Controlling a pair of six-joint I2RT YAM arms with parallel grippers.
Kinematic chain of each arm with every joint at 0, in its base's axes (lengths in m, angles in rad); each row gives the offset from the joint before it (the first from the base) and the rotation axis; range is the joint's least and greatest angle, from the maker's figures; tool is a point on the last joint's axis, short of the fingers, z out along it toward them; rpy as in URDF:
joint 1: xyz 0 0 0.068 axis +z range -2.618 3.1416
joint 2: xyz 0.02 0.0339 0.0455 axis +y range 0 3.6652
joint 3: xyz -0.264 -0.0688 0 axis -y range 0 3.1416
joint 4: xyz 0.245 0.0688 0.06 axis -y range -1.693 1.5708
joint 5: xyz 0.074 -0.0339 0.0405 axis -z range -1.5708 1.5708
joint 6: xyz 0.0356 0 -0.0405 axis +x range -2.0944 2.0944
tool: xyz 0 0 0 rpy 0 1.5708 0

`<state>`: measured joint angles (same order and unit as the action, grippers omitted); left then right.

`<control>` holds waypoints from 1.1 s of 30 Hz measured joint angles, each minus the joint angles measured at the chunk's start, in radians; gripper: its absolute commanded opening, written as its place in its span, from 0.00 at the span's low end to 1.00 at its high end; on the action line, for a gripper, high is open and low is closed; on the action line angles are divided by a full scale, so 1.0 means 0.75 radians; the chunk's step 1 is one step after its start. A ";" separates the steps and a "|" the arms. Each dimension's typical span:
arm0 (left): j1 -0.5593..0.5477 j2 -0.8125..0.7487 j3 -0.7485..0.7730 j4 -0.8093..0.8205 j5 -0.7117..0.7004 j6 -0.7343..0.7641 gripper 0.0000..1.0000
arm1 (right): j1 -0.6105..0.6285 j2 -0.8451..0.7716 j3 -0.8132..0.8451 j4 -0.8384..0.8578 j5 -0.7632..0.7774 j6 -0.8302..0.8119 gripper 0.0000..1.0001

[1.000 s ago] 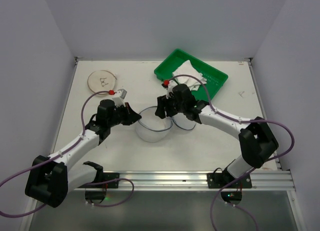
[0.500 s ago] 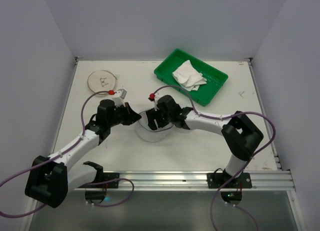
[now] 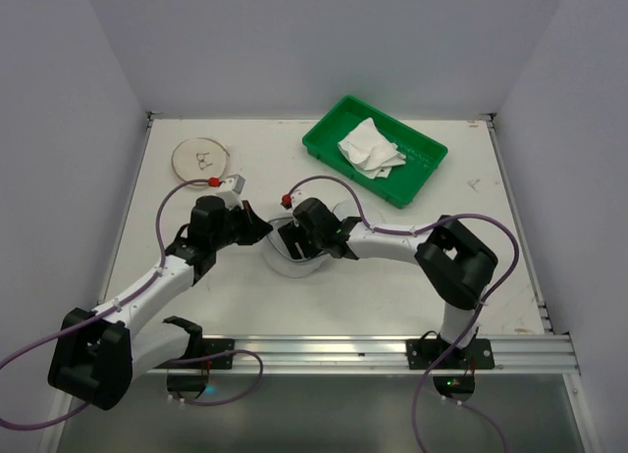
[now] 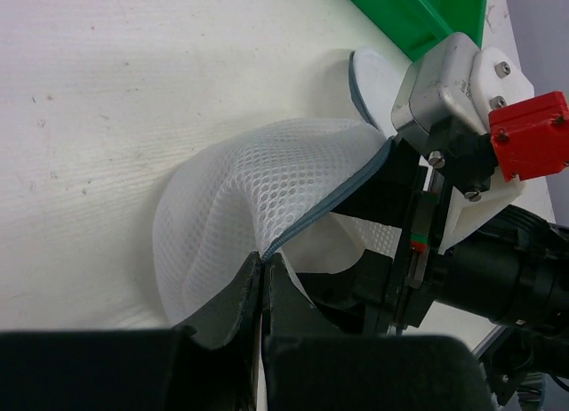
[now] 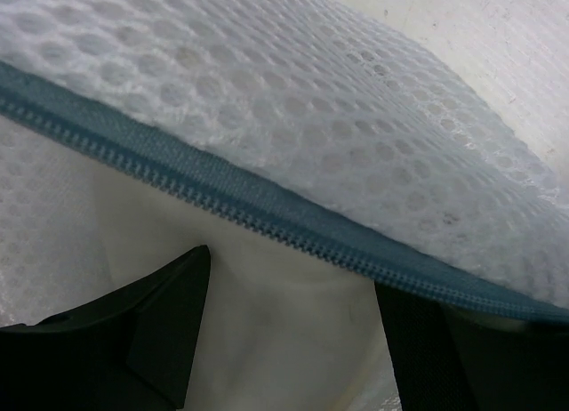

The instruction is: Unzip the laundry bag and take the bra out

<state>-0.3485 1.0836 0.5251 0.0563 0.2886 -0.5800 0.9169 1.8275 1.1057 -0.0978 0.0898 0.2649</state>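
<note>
The laundry bag [image 3: 294,267] lies mid-table, a white mesh case [image 4: 222,197] with a grey-blue zipper rim [image 5: 267,215]. My left gripper [image 4: 264,261] is shut on that rim at the bag's left side [image 3: 257,229] and holds the edge up. From the right, my right gripper [image 3: 292,242] reaches into the bag's mouth. Its jaws stand open [image 5: 293,273] just under the zipper, with nothing gripped. Between them shows smooth cream fabric [image 5: 284,340] inside the bag, by its look the bra; its shape is hidden.
A green tray [image 3: 427,164] at the back right holds a crumpled white garment [image 3: 370,149]. A flat beige disc [image 3: 201,159] lies at the back left. The two wrists are close together over the bag.
My right arm has come down from above the bag, and its jaws have spread and entered the opening. The left gripper has kept its hold on the rim.
</note>
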 measured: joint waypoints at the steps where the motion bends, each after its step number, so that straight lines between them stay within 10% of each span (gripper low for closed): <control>1: 0.000 0.003 0.000 -0.001 -0.003 0.001 0.00 | 0.005 0.010 0.005 -0.001 0.012 0.001 0.75; 9: 0.000 0.009 0.000 -0.019 -0.031 0.000 0.00 | 0.049 0.050 0.031 -0.008 0.136 0.017 0.22; 10: 0.000 0.009 0.000 -0.020 -0.033 0.000 0.00 | 0.052 0.050 0.033 -0.007 0.139 0.017 0.01; 33: 0.000 0.025 0.000 -0.019 -0.042 0.000 0.00 | 0.055 -0.334 0.026 -0.018 0.211 -0.002 0.00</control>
<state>-0.3485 1.1023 0.5251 0.0422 0.2573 -0.5800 0.9585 1.5768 1.1255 -0.1116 0.2481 0.2634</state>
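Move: The white cloth inside the open laundry bag lies about 2 cm below the right hand's open fingers, which are already down in the bag. The bag's opened lid is about 14 cm to the right and 5 cm farther out; the green box is some 22 cm ahead and 19 cm to the right. From the left hand, still pinching the bag's zipper rim, the cloth is about 6 cm to the right and 9 cm below. The right fingers dip slightly, pinch shut on the white cloth and lift it about 12 cm straight up. ##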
